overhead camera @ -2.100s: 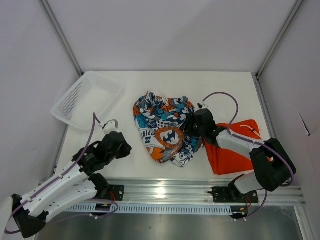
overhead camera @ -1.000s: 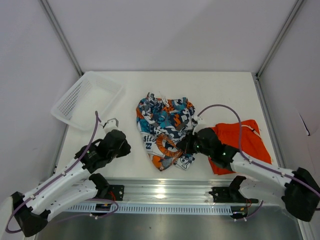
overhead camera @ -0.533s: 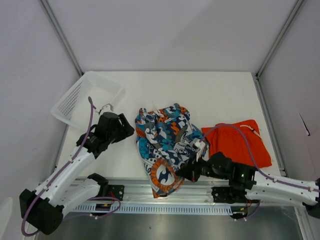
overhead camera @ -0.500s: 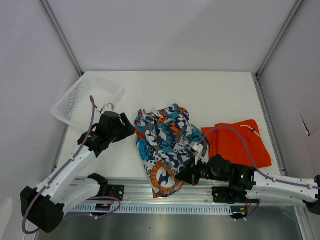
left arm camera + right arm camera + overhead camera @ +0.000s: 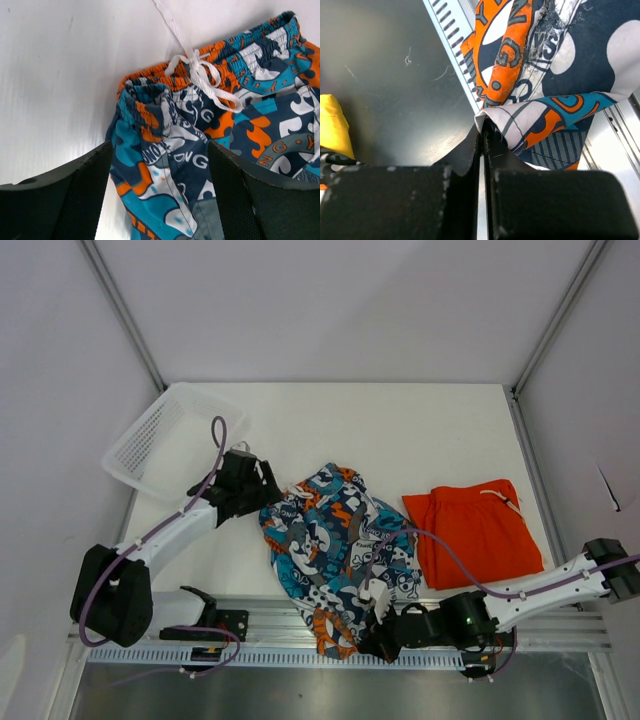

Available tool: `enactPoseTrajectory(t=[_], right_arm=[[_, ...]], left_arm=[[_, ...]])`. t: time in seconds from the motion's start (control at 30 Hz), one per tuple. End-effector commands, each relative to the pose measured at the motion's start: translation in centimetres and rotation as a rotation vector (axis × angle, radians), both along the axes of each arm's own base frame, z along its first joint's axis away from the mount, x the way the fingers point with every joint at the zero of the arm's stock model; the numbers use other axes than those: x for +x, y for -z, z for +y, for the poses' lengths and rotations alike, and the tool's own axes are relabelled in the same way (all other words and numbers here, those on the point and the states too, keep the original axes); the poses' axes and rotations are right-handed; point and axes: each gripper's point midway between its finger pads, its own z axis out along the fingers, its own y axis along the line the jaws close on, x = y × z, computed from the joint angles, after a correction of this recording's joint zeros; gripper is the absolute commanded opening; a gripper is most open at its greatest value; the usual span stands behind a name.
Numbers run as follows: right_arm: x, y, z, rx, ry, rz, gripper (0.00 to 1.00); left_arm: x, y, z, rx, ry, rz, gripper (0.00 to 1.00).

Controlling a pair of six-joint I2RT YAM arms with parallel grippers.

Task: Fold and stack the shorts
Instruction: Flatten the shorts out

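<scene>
The patterned shorts lie stretched from mid-table down over the front rail. My right gripper is shut on their lower hem, past the table's front edge over the rail. My left gripper is open at the shorts' upper left corner; in the left wrist view its fingers straddle the waistband near the white drawstring. The plain orange shorts lie flat at the right.
A white mesh basket sits at the back left, just beyond my left arm. The metal front rail runs under the hanging hem. A purple cable crosses the orange shorts' near corner.
My right gripper pulled the patterned shorts toward the front edge and over the rail, stretching them out. My left gripper moved right to the waistband's corner.
</scene>
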Motion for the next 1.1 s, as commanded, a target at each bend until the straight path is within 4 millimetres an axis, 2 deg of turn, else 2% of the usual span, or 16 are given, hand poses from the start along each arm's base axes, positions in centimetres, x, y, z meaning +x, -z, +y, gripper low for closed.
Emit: enactPoseTrajectory(t=[0.0,0.13,0.27,0.47,0.53,0.57,0.6,0.67,0.7,0.73,0.83,0.87,0.93,0.97,1.03,1.07], right_arm=[[0.6,-1.4,0.2,0.052,0.088,0.010,0.00],[0.9,-1.7,-0.6,0.059,0.108,0.021,0.00],[1.1,-2.1,-0.8,0.069,0.118,0.016,0.00],[1.5,-2.2,-0.7,0.076,0.136,0.004,0.00],[1.7,-2.1,-0.8,0.074,0.143,0.002,0.00],[1.7,-2.2,-0.7,0.078,0.144,0.001,0.00],[1.7,-2.3,-0.7,0.079,0.147,-0.003,0.00],[2.0,-2.2,-0.9,0.071,0.161,-0.010,0.00],[2.4,-2.2,-1.0,0.071,0.176,-0.021,0.00],[2.7,-2.3,-1.2,0.069,0.191,-0.028,0.00],[3.9,-3.0,-2.0,0.083,0.248,-0.055,0.00],[4.0,-3.9,-2.0,0.123,0.253,-0.047,0.00],[4.2,-5.0,-2.2,0.165,0.259,-0.058,0.00],[4.3,-5.4,-2.2,0.182,0.260,-0.064,0.00],[4.5,-6.5,-2.2,0.226,0.263,-0.063,0.00],[4.6,-6.9,-2.1,0.236,0.260,-0.073,0.00]], left_arm=[[2.8,-2.0,0.9,0.032,-0.006,-0.103,0.78],[3.1,-1.0,0.7,0.009,0.022,-0.083,0.74],[3.4,-0.1,-0.1,-0.008,0.051,-0.056,0.60],[2.9,1.5,-0.6,-0.019,0.077,-0.006,0.57],[2.4,2.0,-0.7,-0.028,0.085,0.000,0.45],[2.5,1.7,-0.9,-0.037,0.089,-0.008,0.25],[2.5,1.6,-0.9,-0.040,0.092,-0.006,0.16],[3.0,0.6,-1.0,-0.041,0.087,-0.015,0.00],[2.5,0.4,-0.4,-0.026,0.067,0.011,0.00],[3.3,-1.3,-0.3,-0.035,0.049,-0.020,0.00],[4.0,-5.5,0.9,-0.092,0.012,-0.076,0.00],[4.4,-7.2,1.3,-0.110,0.002,-0.106,0.00],[4.2,-8.6,3.1,-0.117,-0.041,-0.101,0.00],[4.9,-11.0,3.4,-0.132,-0.050,-0.137,0.00],[4.7,-11.6,4.6,-0.136,-0.080,-0.117,0.00],[5.1,-13.1,4.7,-0.154,-0.075,-0.143,0.00]])
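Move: The near-left end of the shorts' waistband lies about 2 cm ahead of my open left fingers, straight in front and some 4 cm below. From it the drawstring knot is roughly 4 cm farther out and 3 cm to the right; the empty basket sits about 13 cm ahead of my left hand and 23 cm to its left. My right hand, already pinching a leg hem, has that waistband end about 32 cm ahead and 22 cm to its left, slightly below. My left hand eases forward and sinks about 3 cm onto the bunched waistband end, shuts its fingers to pinch the cloth, then swings it briskly up some 12 cm, also forward and to the left towards the basket. My right hand keeps its pinch on the leg hem, drifting forward and slightly right, rising about 4 cm in all, mostly late, and turning a little clockwise. ##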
